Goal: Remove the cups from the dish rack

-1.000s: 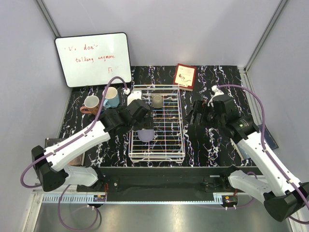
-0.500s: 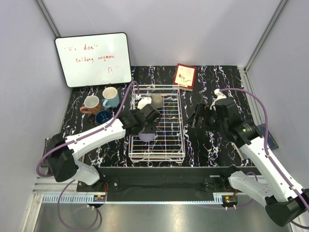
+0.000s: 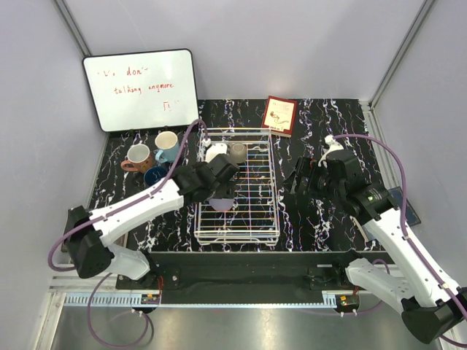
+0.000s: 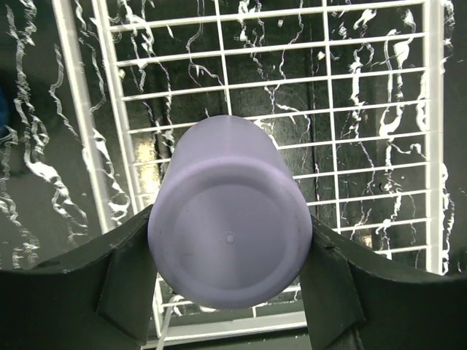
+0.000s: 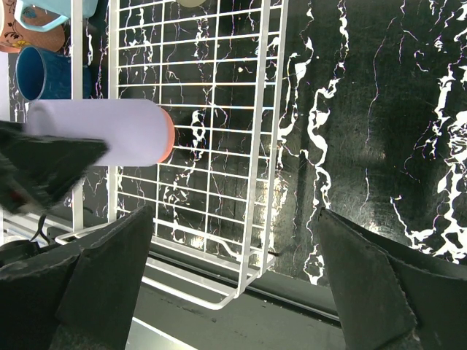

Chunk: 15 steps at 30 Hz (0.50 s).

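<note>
The lavender tumbler (image 4: 230, 240) stands upside down between the fingers of my left gripper (image 4: 230, 255), base toward the camera, over the left part of the white wire dish rack (image 4: 219, 109). In the top view the left gripper (image 3: 221, 194) holds the tumbler (image 3: 221, 204) inside the rack (image 3: 252, 219). A grey-beige cup (image 3: 238, 152) stands at the rack's far end. The salmon mug (image 3: 137, 157), light blue mug (image 3: 167, 146) and dark blue cup (image 3: 156, 176) stand on the table left of the rack. My right gripper (image 3: 303, 175) is open and empty, right of the rack (image 5: 255, 146).
A whiteboard (image 3: 140, 89) leans at the back left. A red card (image 3: 279, 115) stands behind the rack. The table is black marble-patterned (image 3: 328, 124). A dark flat object (image 3: 405, 204) lies at the right edge.
My left arm has swung its elbow slightly right and its gripper has closed round the lavender tumbler in the rack. My right gripper has barely moved.
</note>
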Tool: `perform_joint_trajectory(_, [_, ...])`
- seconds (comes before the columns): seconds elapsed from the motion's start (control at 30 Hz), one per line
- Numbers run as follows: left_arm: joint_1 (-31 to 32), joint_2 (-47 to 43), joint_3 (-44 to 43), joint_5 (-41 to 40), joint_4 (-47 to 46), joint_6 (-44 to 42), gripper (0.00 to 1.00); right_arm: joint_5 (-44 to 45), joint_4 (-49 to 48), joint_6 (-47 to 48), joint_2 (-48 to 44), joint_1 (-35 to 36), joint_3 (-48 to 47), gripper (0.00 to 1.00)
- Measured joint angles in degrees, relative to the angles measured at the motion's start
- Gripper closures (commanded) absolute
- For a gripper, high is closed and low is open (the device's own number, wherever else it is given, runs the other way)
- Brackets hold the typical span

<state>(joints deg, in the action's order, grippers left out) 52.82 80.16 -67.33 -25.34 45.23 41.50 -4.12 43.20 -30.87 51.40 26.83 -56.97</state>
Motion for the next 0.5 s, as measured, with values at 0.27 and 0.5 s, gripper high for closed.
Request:
perform_joint_trajectory(0.27, [0.00,-3.69,-17.07,-2.14,5.60,-4.02,1.00,0.02,-0.02,-0.28,0.17,0.00,0.00,0.00])
perform_joint_trajectory(0.5, [-0.07,-11.67,-22.67,-0.94,2.16,-5.53,1.00,-0.04,-0.11,-1.33,0.17,0.00,0.00,0.00])
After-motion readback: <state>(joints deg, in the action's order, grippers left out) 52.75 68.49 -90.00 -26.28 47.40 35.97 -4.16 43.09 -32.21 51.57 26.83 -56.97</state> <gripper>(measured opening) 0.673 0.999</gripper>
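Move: The left hand already grips the purple cup, which is sleeved over a pink cup centred about 4 cm below this hand. The grey cup in the rack is some 15 cm ahead and 6 cm right. On the counter the dark blue mug lies roughly 8 cm ahead and 22 cm left, the light blue mug 17 cm ahead and 18 cm left. The pink cup is about 24 cm left and 4 cm back of the right hand, some 12 cm lower. Left hand lifts its purple cup straight up some 21 cm off the pink cup, fingers tipping upward. ##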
